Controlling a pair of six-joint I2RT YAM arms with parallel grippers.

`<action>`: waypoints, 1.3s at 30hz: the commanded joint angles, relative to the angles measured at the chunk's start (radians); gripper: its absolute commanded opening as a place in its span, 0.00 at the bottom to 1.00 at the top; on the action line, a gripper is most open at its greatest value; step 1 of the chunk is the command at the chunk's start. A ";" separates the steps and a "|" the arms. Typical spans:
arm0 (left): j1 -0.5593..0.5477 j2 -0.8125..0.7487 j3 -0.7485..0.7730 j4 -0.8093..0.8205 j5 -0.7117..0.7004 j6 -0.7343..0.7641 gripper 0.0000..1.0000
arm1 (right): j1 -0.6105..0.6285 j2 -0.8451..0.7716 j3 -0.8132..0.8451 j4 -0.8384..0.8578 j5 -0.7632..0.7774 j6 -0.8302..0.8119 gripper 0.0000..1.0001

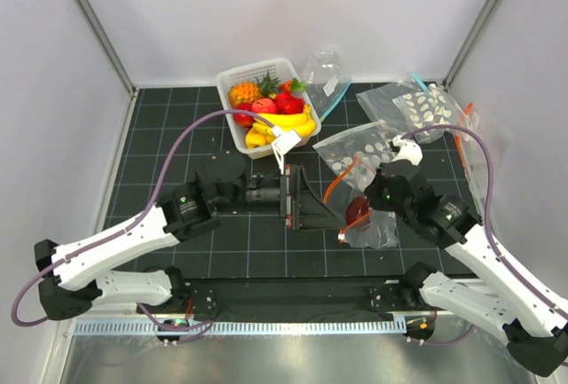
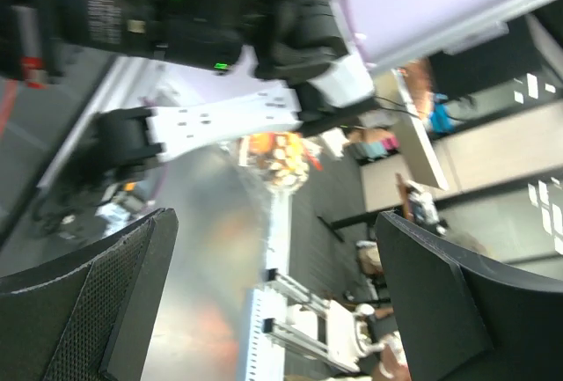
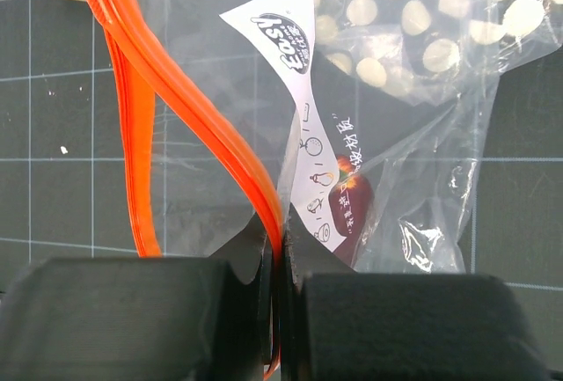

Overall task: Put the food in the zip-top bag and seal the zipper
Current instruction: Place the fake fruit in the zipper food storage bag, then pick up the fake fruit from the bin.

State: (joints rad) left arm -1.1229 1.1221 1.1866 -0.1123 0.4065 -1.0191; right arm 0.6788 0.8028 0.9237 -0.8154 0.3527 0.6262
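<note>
The zip-top bag (image 3: pixel 202 64) hangs over the dark mat in front of the right arm, its mouth gaping. My right gripper (image 3: pixel 280 249) is shut on the orange-red zipper (image 3: pixel 211 135) next to the white label (image 3: pixel 308 117). A dark maroon fruit (image 3: pixel 359 201) sits inside the bag (image 1: pixel 380 230), behind the label. The rest of the food, a yellow banana bunch (image 1: pixel 288 122) and red fruits (image 1: pixel 286 102), lies in a white basket (image 1: pixel 232 78). My left gripper (image 1: pixel 311 198) hovers open just left of the bag, turned sideways, with nothing between its fingers (image 2: pixel 114 302).
A clear bag dotted with white discs (image 1: pixel 364 147) (image 1: pixel 419 105) lies behind and to the right of the held bag. A clear bag with a blue strip (image 1: pixel 325 74) stands by the basket. White walls enclose the mat on three sides.
</note>
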 commanded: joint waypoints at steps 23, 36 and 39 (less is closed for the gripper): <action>0.003 0.116 0.242 -0.512 -0.657 0.459 1.00 | 0.004 -0.053 0.021 -0.059 -0.023 -0.014 0.01; 0.299 0.341 0.372 -0.595 -0.726 0.773 1.00 | 0.004 -0.063 0.056 -0.116 -0.058 -0.049 0.01; 0.347 0.465 0.468 -0.604 -0.700 0.879 1.00 | 0.004 -0.053 0.073 -0.116 -0.073 -0.059 0.01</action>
State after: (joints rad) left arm -0.8013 1.5219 1.5616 -0.7055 -0.3401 -0.2863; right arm 0.6788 0.7403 0.9424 -0.9295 0.3023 0.5953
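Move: Some 50 cm ahead of the high, empty left hand, 16 cm to its left and 34 cm below, stands the fruit basket. Its bananas are about 46 cm ahead, 12 cm left and 32 cm down, while the dark-red fruit already in the bag lies roughly 16 cm ahead, 11 cm right and 33 cm below. From the right hand the basket is about 37 cm ahead, 27 cm left and 15 cm lower. Swinging away from the bag towards the fruit basket, the wide-open left hand first rises about 4 cm, then sweeps some 27 cm forward, sinking about 17 cm and veering left; its wrist turns the fingers from pointing right to forward and down. The right hand keeps its pinch on the bag's orange zipper edge, bobs up slightly and eases back about 2.5 cm. ##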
